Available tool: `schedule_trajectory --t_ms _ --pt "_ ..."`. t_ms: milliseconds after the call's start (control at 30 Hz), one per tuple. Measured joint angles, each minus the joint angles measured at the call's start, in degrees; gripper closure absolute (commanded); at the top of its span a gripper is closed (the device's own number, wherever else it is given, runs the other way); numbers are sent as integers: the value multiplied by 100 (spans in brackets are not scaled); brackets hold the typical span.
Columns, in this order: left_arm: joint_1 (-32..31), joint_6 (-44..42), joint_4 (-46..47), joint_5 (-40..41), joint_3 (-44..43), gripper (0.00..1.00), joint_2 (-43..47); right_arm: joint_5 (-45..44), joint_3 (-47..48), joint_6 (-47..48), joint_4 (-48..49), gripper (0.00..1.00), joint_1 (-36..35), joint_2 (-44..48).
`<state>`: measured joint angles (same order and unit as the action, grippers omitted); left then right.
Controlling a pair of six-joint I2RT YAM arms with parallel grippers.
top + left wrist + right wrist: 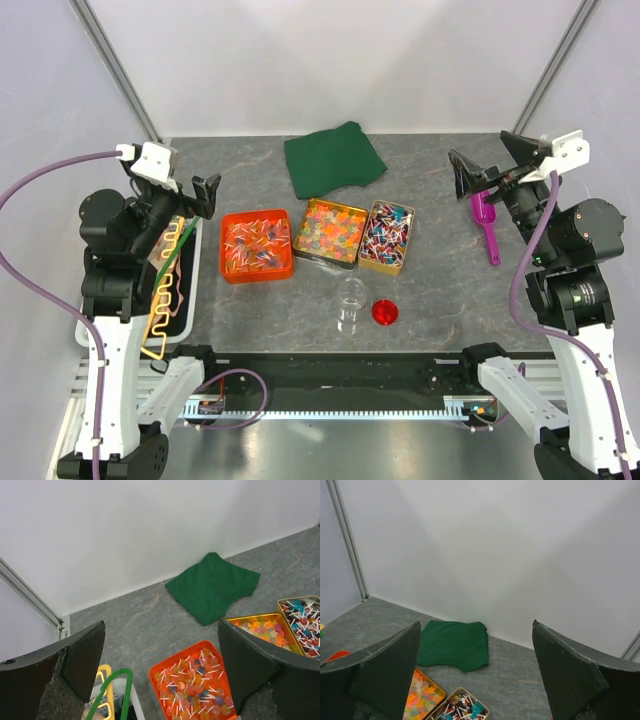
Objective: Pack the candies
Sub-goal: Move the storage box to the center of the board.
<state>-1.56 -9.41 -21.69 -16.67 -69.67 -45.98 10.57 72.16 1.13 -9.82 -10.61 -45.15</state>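
The candies [333,228] are small orange, yellow, pink and green gummy pieces filling a gold tin [299,243] at the table's middle. They also show at the right edge of the left wrist view [262,630] and the bottom of the right wrist view [422,700]. A clear jar [351,305] stands in front of the tin with a red lid [385,312] lying beside it. My left gripper [197,193] hangs open above the table's left side, nothing between its fingers [85,655]. High at the far right, my right gripper [492,160] is open and empty too.
An orange tray [256,213] of lollipops lies left of the candy tin, and a second gold tin [411,222] of stick sweets lies right of it. A folded green cloth [334,157] sits at the back, a purple scoop [486,225] at right, a white bin [185,322] at left.
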Motion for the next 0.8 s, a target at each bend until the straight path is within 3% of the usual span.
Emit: schedule_trajectory --t_ms 367,633,800 --pt "0 -63 46 -299 120 1 -245 920 -35 273 0 2 9 -107" --pt "-122 -315 212 -264 1161 3 -1029 1058 -236 494 -55 2 13 -361" --pt "-568 -612 374 146 1703 8 -1648 1062 -608 627 -114 2 13 -498"
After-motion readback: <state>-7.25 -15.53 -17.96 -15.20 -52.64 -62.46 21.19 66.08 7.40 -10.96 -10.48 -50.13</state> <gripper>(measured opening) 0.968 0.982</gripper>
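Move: From the left hand, the orange box lies about 5 cm ahead, 7 cm to the right and 40 cm below. The star-candy tin is some 15 cm to the box's right and 3 cm farther out; the white tray's middle is 19 cm left of the hand and 3 cm back. From the right hand, the lollipop tin lies roughly 8 cm ahead, 7 cm left and 48 cm down, the star-candy tin 9 cm ahead and 20 cm left. Down towards the orange box goes the left hand, picking up speed: it sinks about 21 cm while reaching some 6 cm forward, its wide-open fingers tipping down by nearly 30 degrees, with nothing touched yet. The right hand, also empty and open, first eases left, then sinks about 8 cm and pushes slightly forward towards the lollipop tin, rolling its left side down a little. ##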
